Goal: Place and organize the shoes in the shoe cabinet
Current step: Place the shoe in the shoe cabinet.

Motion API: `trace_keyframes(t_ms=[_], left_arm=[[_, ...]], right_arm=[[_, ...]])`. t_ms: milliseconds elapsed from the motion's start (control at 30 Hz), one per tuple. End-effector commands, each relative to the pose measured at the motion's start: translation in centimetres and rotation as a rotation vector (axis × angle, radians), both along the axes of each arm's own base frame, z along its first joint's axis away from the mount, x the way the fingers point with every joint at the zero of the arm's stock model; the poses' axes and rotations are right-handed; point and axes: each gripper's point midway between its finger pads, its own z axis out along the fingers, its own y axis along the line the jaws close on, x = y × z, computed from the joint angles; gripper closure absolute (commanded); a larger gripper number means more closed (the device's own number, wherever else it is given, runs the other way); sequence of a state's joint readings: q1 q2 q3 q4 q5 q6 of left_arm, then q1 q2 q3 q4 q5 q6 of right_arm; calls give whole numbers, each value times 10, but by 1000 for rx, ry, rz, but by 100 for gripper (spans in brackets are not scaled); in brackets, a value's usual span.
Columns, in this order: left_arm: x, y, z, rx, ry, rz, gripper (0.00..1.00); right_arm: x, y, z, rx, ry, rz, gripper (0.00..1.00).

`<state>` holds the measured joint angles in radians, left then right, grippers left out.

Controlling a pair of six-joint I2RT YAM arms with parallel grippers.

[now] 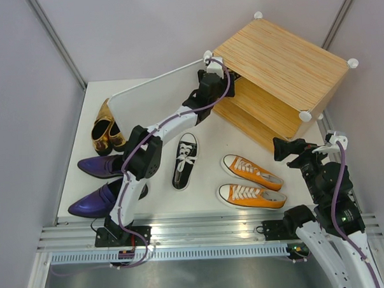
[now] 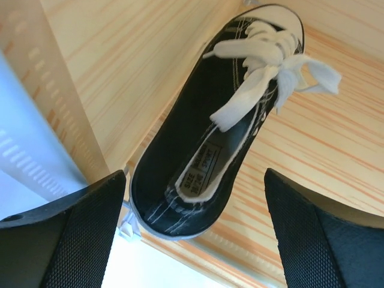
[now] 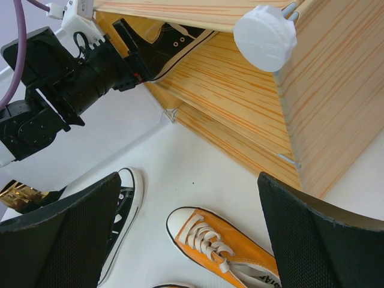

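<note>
One black canvas sneaker [image 2: 204, 132] with white laces lies on the inner shelf of the wooden shoe cabinet [image 1: 281, 60], toe pointing inward. My left gripper [image 2: 195, 177] stands open just behind its heel, both fingers clear of it; from above, the left gripper [image 1: 222, 71] reaches into the upper compartment. The other black sneaker [image 1: 185, 160] lies on the table. Beside it are two orange sneakers [image 1: 252, 172], the gold pumps [image 1: 106, 128] and two purple loafers [image 1: 98, 166]. My right gripper [image 1: 288, 147] hangs open and empty above the orange sneaker [image 3: 222, 246].
The cabinet's white panel door [image 1: 157, 82] stands swung open to the left, next to my left arm. A white corner knob [image 3: 265, 36] juts out close to my right wrist. Grey walls close in the table; a metal rail [image 1: 202, 229] runs along the near edge.
</note>
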<state>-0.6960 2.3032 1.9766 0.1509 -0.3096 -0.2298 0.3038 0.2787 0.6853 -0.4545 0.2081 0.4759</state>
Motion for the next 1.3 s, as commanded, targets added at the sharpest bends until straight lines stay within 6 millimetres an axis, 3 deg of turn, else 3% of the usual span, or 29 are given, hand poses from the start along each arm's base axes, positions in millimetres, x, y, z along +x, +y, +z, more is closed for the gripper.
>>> trace_keyframes(t_ms=[0, 200, 500, 700, 833, 933, 1100, 1267], left_arm=[[0, 10, 45, -106, -51, 11, 1], [-14, 9, 51, -125, -18, -33, 1], [-35, 25, 65, -125, -3, -36, 3], [-44, 34, 51, -92, 21, -30, 34], [-45, 35, 40, -73, 35, -30, 60], [-43, 34, 35, -62, 39, -32, 66], [-35, 31, 23, -26, 37, -27, 70], [-28, 25, 24, -22, 21, -35, 70]], right_arm=[[2, -2, 8, -2, -32, -11, 2], [1, -2, 10, 1, -39, -10, 2], [-1, -1, 8, 3, -41, -5, 2], [-2, -1, 9, 7, -45, -4, 2], [-2, -2, 8, 6, -42, -7, 2], [-2, -2, 8, 7, -45, -5, 2], [-1, -2, 7, 5, -42, -10, 2], [-1, -3, 8, 3, -42, -13, 2]])
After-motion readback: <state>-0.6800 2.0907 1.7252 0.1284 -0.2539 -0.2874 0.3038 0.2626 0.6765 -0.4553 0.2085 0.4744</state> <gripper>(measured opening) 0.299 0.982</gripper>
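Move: On the cabinet's upper shelf, the black shoe just set in has its middle about 7 cm ahead, 8 cm right and 4 cm below the left hand. The front edge of the cabinet's left wall is level with that hand, 4 cm left and slightly below; the open white door's middle lies some 22 cm left, 5 cm back and 8 cm lower. The other black shoe stands on the table about 26 cm back, 14 cm left and 17 cm down. From the right hand, the shelved shoe is roughly 40 cm ahead, 16 cm left and 12 cm below. Backing out of the cabinet mouth, the left hand draws about 4 cm back and 3 cm left, away from the shelved shoe's heel. It dips slightly, rises to around 3 cm above its start, then settles near 1 cm above. The already wide-open fingers close to under a third of their range, ending near the heel with nothing between them; the wrist barely turns. ##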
